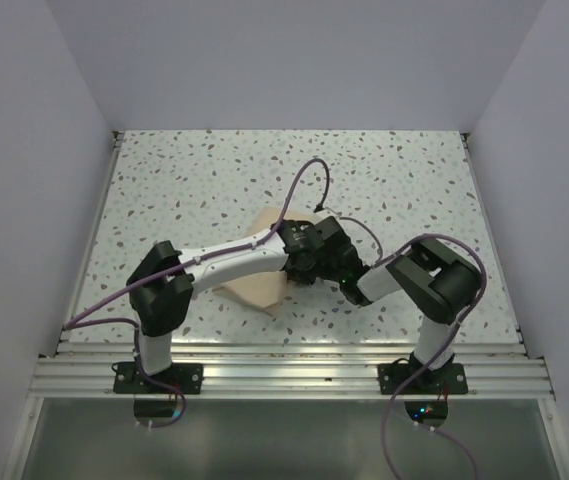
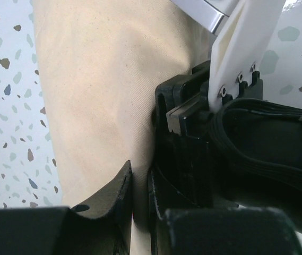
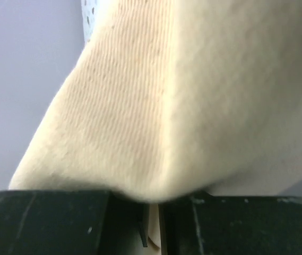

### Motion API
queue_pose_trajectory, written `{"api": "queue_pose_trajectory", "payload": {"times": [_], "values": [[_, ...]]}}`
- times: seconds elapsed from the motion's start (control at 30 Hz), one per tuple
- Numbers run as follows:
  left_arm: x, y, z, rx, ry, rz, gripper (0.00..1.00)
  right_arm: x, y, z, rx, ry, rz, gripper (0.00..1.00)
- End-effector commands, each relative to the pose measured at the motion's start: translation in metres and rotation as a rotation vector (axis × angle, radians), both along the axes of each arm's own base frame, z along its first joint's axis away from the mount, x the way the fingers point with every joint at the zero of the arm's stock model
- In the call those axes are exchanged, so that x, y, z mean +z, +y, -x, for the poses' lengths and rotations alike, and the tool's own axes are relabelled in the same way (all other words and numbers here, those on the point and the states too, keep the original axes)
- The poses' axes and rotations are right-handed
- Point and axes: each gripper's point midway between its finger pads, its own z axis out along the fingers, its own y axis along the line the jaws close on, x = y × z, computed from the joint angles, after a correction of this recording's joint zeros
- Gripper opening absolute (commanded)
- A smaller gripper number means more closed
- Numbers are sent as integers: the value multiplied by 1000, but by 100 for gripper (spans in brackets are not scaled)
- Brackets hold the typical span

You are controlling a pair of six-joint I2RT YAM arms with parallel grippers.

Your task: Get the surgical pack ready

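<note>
The surgical pack (image 1: pixel 254 290) is a tan cloth bundle lying mid-table, largely covered by both arms. My left gripper (image 1: pixel 299 252) reaches over it from the left and is shut on a pinch of its cloth; in the left wrist view the cloth (image 2: pixel 103 79) runs down between the nearly touching fingers (image 2: pixel 140 172). My right gripper (image 1: pixel 321 268) comes in from the right, close against the left one. It is shut on a fold of the cloth (image 3: pixel 156 106), which bulges over its jaws (image 3: pixel 153 210). The black body of the right gripper (image 2: pixel 193 149) sits just beside the left fingers.
The speckled tabletop (image 1: pixel 184 190) lies all round the bundle, with white walls at the back and sides. An aluminium rail (image 1: pixel 284 375) runs along the near edge by the arm bases. Purple cables (image 1: pixel 314 175) loop above the wrists.
</note>
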Motion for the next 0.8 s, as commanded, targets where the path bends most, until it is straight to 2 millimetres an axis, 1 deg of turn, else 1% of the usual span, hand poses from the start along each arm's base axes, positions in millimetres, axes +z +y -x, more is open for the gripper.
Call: {"api": "queue_pose_trajectory", "payload": {"times": [0.0, 0.03, 0.1, 0.13, 0.17, 0.2, 0.23, 0.27, 0.3, 0.33, 0.37, 0.4, 0.47, 0.53, 0.6, 0.63, 0.7, 0.77], "values": [[46, -39, -10, -23, -76, 196, 0, 16, 24, -13, -24, -66, -98, 12], [46, -39, -9, -25, -72, 198, 0, 22, 26, -14, -29, -88, -118, 11], [46, -41, -8, -27, -67, 211, 0, 23, 28, -12, -24, -97, -121, 12], [45, -41, -7, -28, -67, 211, 0, 23, 25, -11, -33, -90, -123, 12], [43, -39, -8, -24, -69, 195, 0, 26, 12, -14, -69, -91, -117, 13], [43, -37, -9, -17, -73, 186, 0, 26, 5, -15, -75, -104, -97, 13], [41, -33, -8, -13, -73, 170, 0, 15, -5, -13, -80, -71, -37, 14], [43, -30, -9, -8, -83, 168, 0, 10, -17, -16, -96, -64, 1, 15], [43, -29, -9, -15, -85, 164, 0, 21, -23, -15, -77, -105, 16, 16], [41, -28, -9, -15, -88, 163, 0, 14, -32, -12, -72, -81, 54, 16], [42, -27, -9, -15, -94, 159, 0, 8, -47, -12, -94, -73, 82, 17], [41, -25, -9, -14, -94, 153, 0, 12, -56, -11, -102, -62, 89, 17], [41, -23, -9, -17, -98, 150, 0, 10, -69, -11, -105, -39, 91, 18], [40, -23, -8, -20, -100, 157, 0, 13, -72, -5, -75, -40, 88, 18], [42, -23, -8, -23, -105, 163, 0, 10, -76, 1, -65, -34, 123, 17], [42, -23, -8, -24, -104, 163, 0, 17, -77, 1, -68, -55, 117, 17], [42, -23, -8, -26, -104, 165, 0, 16, -85, 3, -82, -63, 152, 17], [43, -24, -8, -30, -103, 172, 0, 28, -86, -1, -91, -107, 158, 17]]}}
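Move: The left hand already pinches the pack's raised right-hand edge, right at its finger pads; the middle of the pack lies some 7 cm farther out, about 6 cm to the left and 7 cm below. From the right hand, whose nearly shut fingers are tucked in under that edge, the raised edge is roughly 3 cm above, about 2 cm to the left and 1 cm farther out. The pack's middle lies around 7 cm ahead of the right hand, 7 cm left and 3 cm down. Tucked under the raised edge, the right hand's nearly shut fingers push about 1 cm farther left into the fold, then come free, backing out some 9 cm to the right, away from the pack, and rising about 2 cm. The left hand keeps its pinch on the edge, easing it up and slightly right by about 1 cm each. ##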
